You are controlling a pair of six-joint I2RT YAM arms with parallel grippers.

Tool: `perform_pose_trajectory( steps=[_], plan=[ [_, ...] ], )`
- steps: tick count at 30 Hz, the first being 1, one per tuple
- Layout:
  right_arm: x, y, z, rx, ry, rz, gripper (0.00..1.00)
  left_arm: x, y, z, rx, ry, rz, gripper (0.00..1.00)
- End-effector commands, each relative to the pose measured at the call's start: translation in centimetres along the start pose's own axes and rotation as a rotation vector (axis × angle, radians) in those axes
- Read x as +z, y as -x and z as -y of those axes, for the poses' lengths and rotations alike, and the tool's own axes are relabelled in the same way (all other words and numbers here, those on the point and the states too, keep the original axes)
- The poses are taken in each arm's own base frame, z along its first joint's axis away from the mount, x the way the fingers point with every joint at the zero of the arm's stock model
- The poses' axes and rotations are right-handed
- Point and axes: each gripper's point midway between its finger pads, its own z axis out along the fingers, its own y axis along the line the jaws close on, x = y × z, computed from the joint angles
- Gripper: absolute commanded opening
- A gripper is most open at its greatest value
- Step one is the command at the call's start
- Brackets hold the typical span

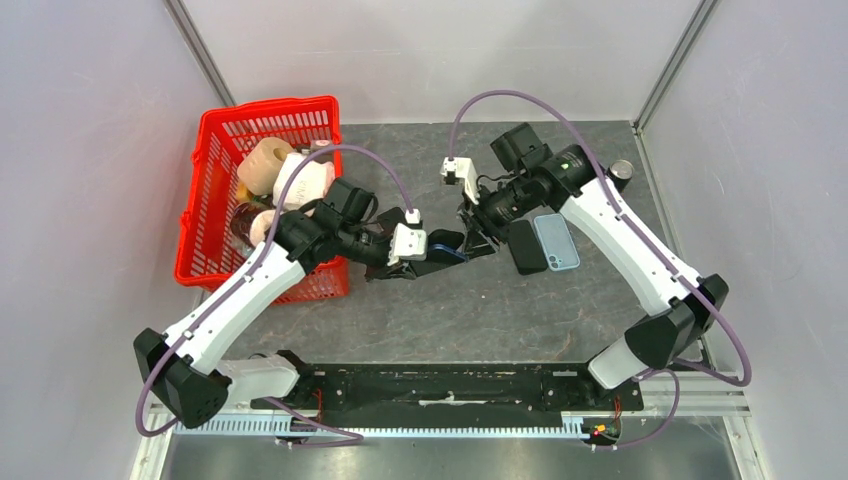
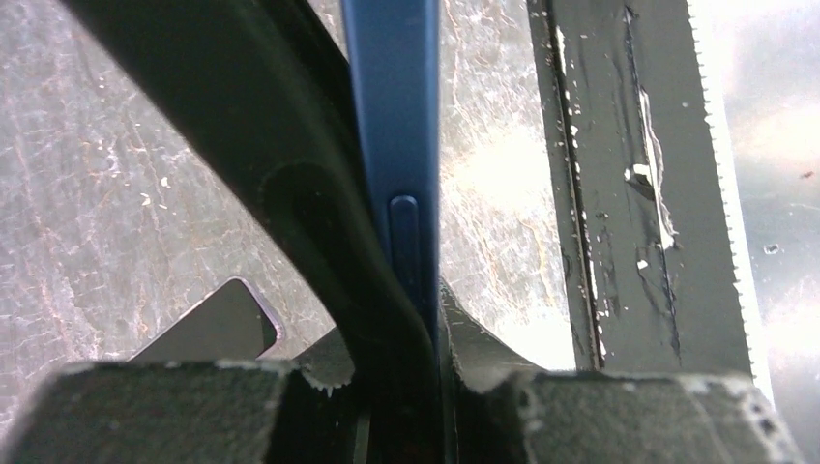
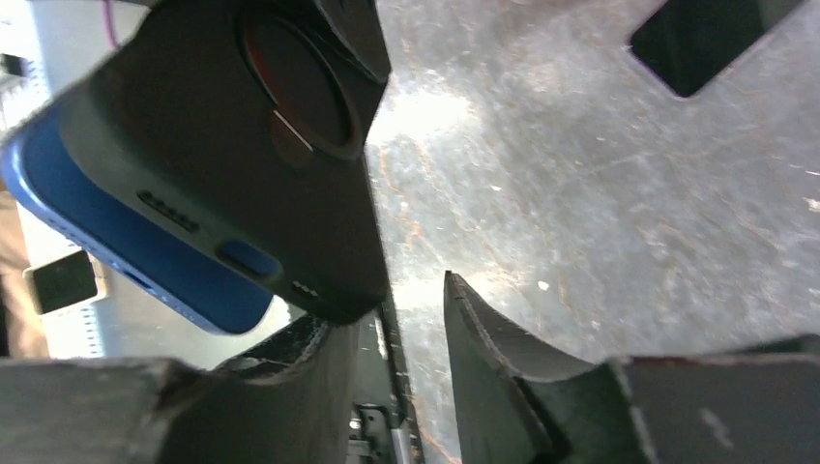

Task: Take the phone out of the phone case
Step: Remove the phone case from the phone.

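Observation:
A blue phone [image 2: 396,145] stands on edge between the fingers of my left gripper [image 2: 401,338], which is shut on it. Its black phone case [image 2: 242,126] bulges away from the phone on the left side and also runs down between the jaws. In the right wrist view the phone [image 3: 116,213] sits partly in the case [image 3: 193,126], with one blue edge showing. My right gripper [image 3: 406,304] is open, and the case's corner rests against the tip of its left finger. From above, both grippers [image 1: 447,248] [image 1: 472,238] meet at the table's middle.
A red basket [image 1: 215,200] with paper rolls stands at the left, beside the left arm. A dark phone [image 1: 527,247] and a light blue one [image 1: 556,241] lie flat just right of the right gripper. The black base rail [image 1: 440,385] runs along the near edge.

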Motion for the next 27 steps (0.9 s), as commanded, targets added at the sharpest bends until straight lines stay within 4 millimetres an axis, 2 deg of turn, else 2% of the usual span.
perform_pose_trajectory(
  steps=[1,4,8,11,15,19,27],
  plan=[
    [-3.9,2.2,2.2,-0.13,-0.212,0.102,0.49,-0.8,3.8,0.4,0.04,0.001,0.164,0.02],
    [-5.6,1.1,0.9,-0.176,-0.242,0.077,0.6,-1.1,3.7,-0.5,0.006,0.032,0.182,0.02],
    [-7.4,0.1,-1.9,-0.255,-0.227,0.081,0.63,-1.1,3.4,-1.7,-0.035,0.062,0.193,0.02],
    [-8.4,0.3,-4.6,-0.323,-0.166,0.128,0.62,-0.9,3.6,-2.1,-0.059,0.07,0.207,0.02],
    [-8.7,1.9,-7.6,-0.368,-0.036,0.21,0.61,-0.8,4.0,-2.4,-0.089,0.075,0.227,0.02],
    [-8.4,3.4,-7.9,-0.369,0.029,0.244,0.6,-0.5,4.0,-2.4,-0.112,0.063,0.235,0.02],
    [-7.4,5.4,-6.8,-0.362,0.059,0.279,0.59,-0.3,3.9,-2.1,-0.123,0.056,0.248,0.02]
  ],
)
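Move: The left hand holds one end of the half-peeled blue phone and its black case. Their middle lies about 6 cm to its right, level fore and aft, roughly 1 cm higher. From the right hand, at the case's free end, that middle is some 6 cm left and about 1 cm lower. On the table some 22 cm below the right hand, a black slab lies about 9 cm ahead and 14 right, the blue case 10 ahead and 21 right. The right fingers, already parting at the case's free end, open wider and come clear of it. The hand first swings about 5 cm right while rising, then draws back and climbs to nearly 10 cm up before easing a little left again, tilting as it goes. The left hand keeps its pinch on the other end, shifting only a couple of centimetres forward and up with a slight turn. ##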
